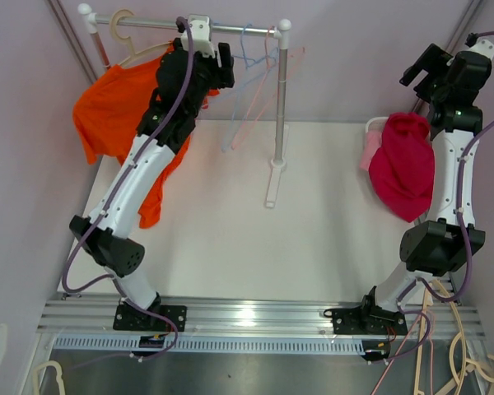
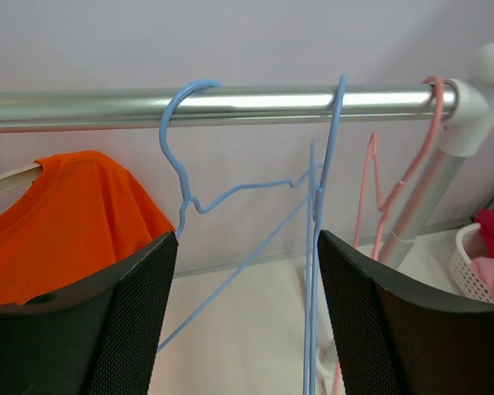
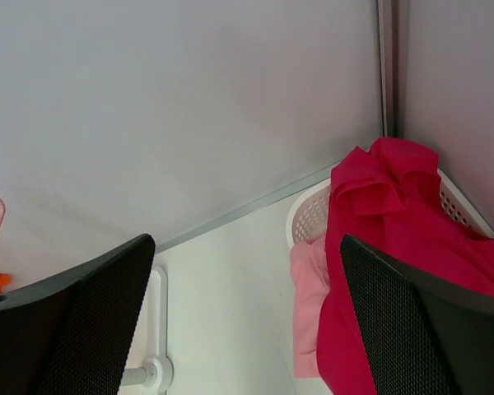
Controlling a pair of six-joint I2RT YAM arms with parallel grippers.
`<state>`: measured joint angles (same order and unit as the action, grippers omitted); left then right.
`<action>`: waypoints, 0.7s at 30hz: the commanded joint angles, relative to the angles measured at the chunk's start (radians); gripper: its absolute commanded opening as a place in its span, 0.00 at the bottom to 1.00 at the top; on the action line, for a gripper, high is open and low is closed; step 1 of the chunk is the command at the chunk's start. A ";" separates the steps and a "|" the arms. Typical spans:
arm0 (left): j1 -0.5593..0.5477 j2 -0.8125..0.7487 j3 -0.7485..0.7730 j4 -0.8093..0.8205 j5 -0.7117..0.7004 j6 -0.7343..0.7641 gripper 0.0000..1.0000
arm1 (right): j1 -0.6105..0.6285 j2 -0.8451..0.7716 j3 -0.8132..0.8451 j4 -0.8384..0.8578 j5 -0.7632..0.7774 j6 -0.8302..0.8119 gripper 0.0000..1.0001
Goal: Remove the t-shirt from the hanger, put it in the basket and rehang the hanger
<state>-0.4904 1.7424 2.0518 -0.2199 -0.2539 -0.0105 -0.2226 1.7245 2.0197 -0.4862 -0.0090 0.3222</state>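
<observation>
An orange t-shirt [image 1: 115, 115] hangs on a cream hanger [image 1: 125, 37] at the left end of the silver rail [image 1: 148, 22]. It also shows in the left wrist view [image 2: 58, 222], left of my fingers. My left gripper [image 1: 218, 62] is open and empty, raised just below the rail [image 2: 230, 105], with an empty blue hanger [image 2: 189, 181] hanging between and beyond its jaws. My right gripper [image 1: 424, 70] is open and empty, held high at the back right above the basket [image 3: 313, 214].
Empty blue hangers [image 1: 245, 82] and a pink hanger [image 1: 272, 74] hang at the rail's right end by the rack post [image 1: 280, 107]. A white basket [image 1: 375, 132] at the right holds a crimson garment [image 1: 405, 164] and a pink one [image 3: 313, 304]. Spare hangers [image 1: 469, 362] lie at the bottom right.
</observation>
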 commanded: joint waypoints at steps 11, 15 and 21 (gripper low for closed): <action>0.426 -0.386 -0.308 0.062 0.407 -0.215 0.99 | 0.032 -0.094 -0.059 0.011 -0.051 0.005 1.00; 0.481 -0.359 -0.311 0.071 0.397 -0.086 0.99 | 0.048 -0.109 -0.090 0.029 -0.059 0.014 0.99; 0.544 -0.258 -0.268 0.120 0.410 -0.033 1.00 | 0.068 -0.108 -0.088 0.037 -0.049 0.003 0.99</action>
<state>0.0174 1.4239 1.7557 -0.1421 0.1165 -0.0944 -0.1638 1.6604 1.9224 -0.4877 -0.0448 0.3248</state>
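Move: The beige hanger with the orange t-shirt hangs on the rail about 21 cm to the left of the left hand, some 8 cm ahead and 4 cm lower. The just-hung blue hanger's hook is some 6 cm ahead and 1 cm to the left, a second blue hook 5 cm ahead and 7 cm to the right; both hooks are about 3 cm up. From the right hand the beige hanger is about 68 cm to the left, 6 cm ahead and 3 cm up. Leftward in a quick arc of some 19 cm, the left hand first backs roughly 6 cm off the blue hangers while rising, then sweeps along the near side of the rail to the beige hanger and turns in forward and slightly down at the end; its fingers spread from mostly to fully open, empty. The right hand, wide open, eases about 4 cm left, away from the basket. ##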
